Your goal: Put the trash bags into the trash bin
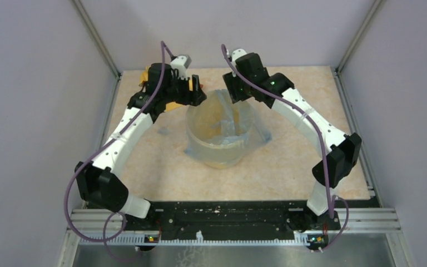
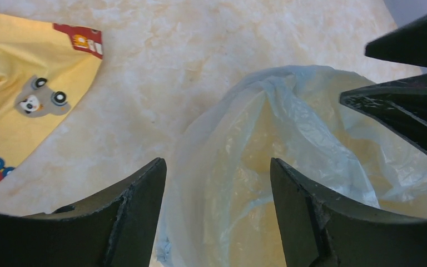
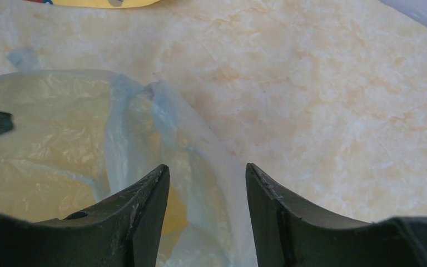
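The trash bin point(image 1: 222, 158), a pale yellow bucket, stands mid-table. The trash bag point(image 1: 225, 125), thin blue-grey film, lines its inside and drapes over the rim. My left gripper point(image 1: 197, 89) hovers at the bin's far-left rim. In the left wrist view it point(image 2: 217, 161) is open, jaws wide apart above the bag's point(image 2: 311, 128) edge, gripping nothing. At the far-right rim is my right gripper point(image 1: 234, 92). The right wrist view shows it point(image 3: 206, 166) open, straddling a raised fold of the bag point(image 3: 139, 111) without pinching it. Yellow bin wall point(image 3: 175, 217) shows through the film.
A yellow cloth with red and grey marks point(image 2: 22, 94) lies rumpled at the back left, partly under the left arm point(image 1: 144, 75). Grey enclosure walls and metal posts ring the table point(image 1: 289, 167). The right gripper's fingers point(image 2: 411, 111) reach into the left wrist view.
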Tool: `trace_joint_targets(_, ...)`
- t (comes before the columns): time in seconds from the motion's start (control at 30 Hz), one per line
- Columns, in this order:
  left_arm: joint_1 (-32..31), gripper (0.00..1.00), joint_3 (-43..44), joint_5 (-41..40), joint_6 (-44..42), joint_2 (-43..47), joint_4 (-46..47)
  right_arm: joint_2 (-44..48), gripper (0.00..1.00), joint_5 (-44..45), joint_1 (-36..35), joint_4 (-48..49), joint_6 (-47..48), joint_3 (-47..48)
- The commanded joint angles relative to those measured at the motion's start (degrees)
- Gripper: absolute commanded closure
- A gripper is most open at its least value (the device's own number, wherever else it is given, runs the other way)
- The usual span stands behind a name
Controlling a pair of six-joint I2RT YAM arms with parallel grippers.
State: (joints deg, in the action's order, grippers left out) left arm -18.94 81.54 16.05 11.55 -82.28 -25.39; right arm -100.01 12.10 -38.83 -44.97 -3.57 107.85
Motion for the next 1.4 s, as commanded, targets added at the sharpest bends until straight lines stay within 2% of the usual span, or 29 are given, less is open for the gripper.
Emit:
trace_joint_targets(0.0,-2.60,0.25,4.05,3.51,-6.33,-2.22,-0.72,-2.35,0.48,-5.23,-0.13,1.81,3.13,3.20)
trace_joint_targets(0.1,-3.80,0.25,5.14,2.12,-7.58,-4.62,-1.32,-3.06,0.51,-6.39,0.38,2.37,3.31,3.03)
trace_joint_targets(0.27,-4.33,0.37,5.65,1.37,-8.18,-6.93,-1.95,-3.76,0.59,-6.90,1.43,3.38,2.58,2.68)
trace_joint_targets(0.57,-4.83,0.82,2.05,-5.42,-6.00,-6.19,-1.44,-0.29,0.72,-4.11,3.86,4.83,-1.94,-3.35)
trace_joint_targets(0.77,-5.11,0.99,-0.64,-11.40,-4.12,-3.82,-0.93,4.73,0.78,-1.70,4.24,4.81,-3.52,-8.60)
trace_joint_targets(0.93,-5.40,1.00,-1.65,-14.49,-4.08,-2.35,-0.62,9.72,0.79,1.47,5.12,3.95,-5.41,-13.55)
trace_joint_targets(1.07,-5.36,1.00,-2.21,-13.82,-4.17,-1.70,0.09,12.55,0.78,-0.13,6.08,4.91,-6.16,-16.50)
trace_joint_targets(1.37,-5.82,1.00,-3.73,-9.54,-5.48,0.96,3.37,13.55,0.76,1.87,6.31,1.05,-6.63,-13.32)
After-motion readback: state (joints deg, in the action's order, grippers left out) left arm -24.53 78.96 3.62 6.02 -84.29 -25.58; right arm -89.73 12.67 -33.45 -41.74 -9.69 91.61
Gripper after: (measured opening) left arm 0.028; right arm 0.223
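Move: The blue trash bag's far-left rim lies about 1 cm ahead of the left hand, 2 cm to its right and 4 cm below. The right hand has the bag's far-right rim about 2 cm ahead, straight in line, some 4 cm below. The trash bin under the bag centres roughly 7 cm back and 6 cm right of the left hand. The yellow bag lies some 15 cm ahead of that hand, 12 cm to its left, on the table. The blue bag's rim is caught from both sides and spread. The left hand sinks about 4 cm while edging right, shuts its fingers on the far-left rim and eases back left, rolling its left side up about 10 degrees. The right hand dips onto the far-right rim as its fingers narrow round it, still slightly apart, then draws it about 6 cm to the right and a little back, away from the left hand. ##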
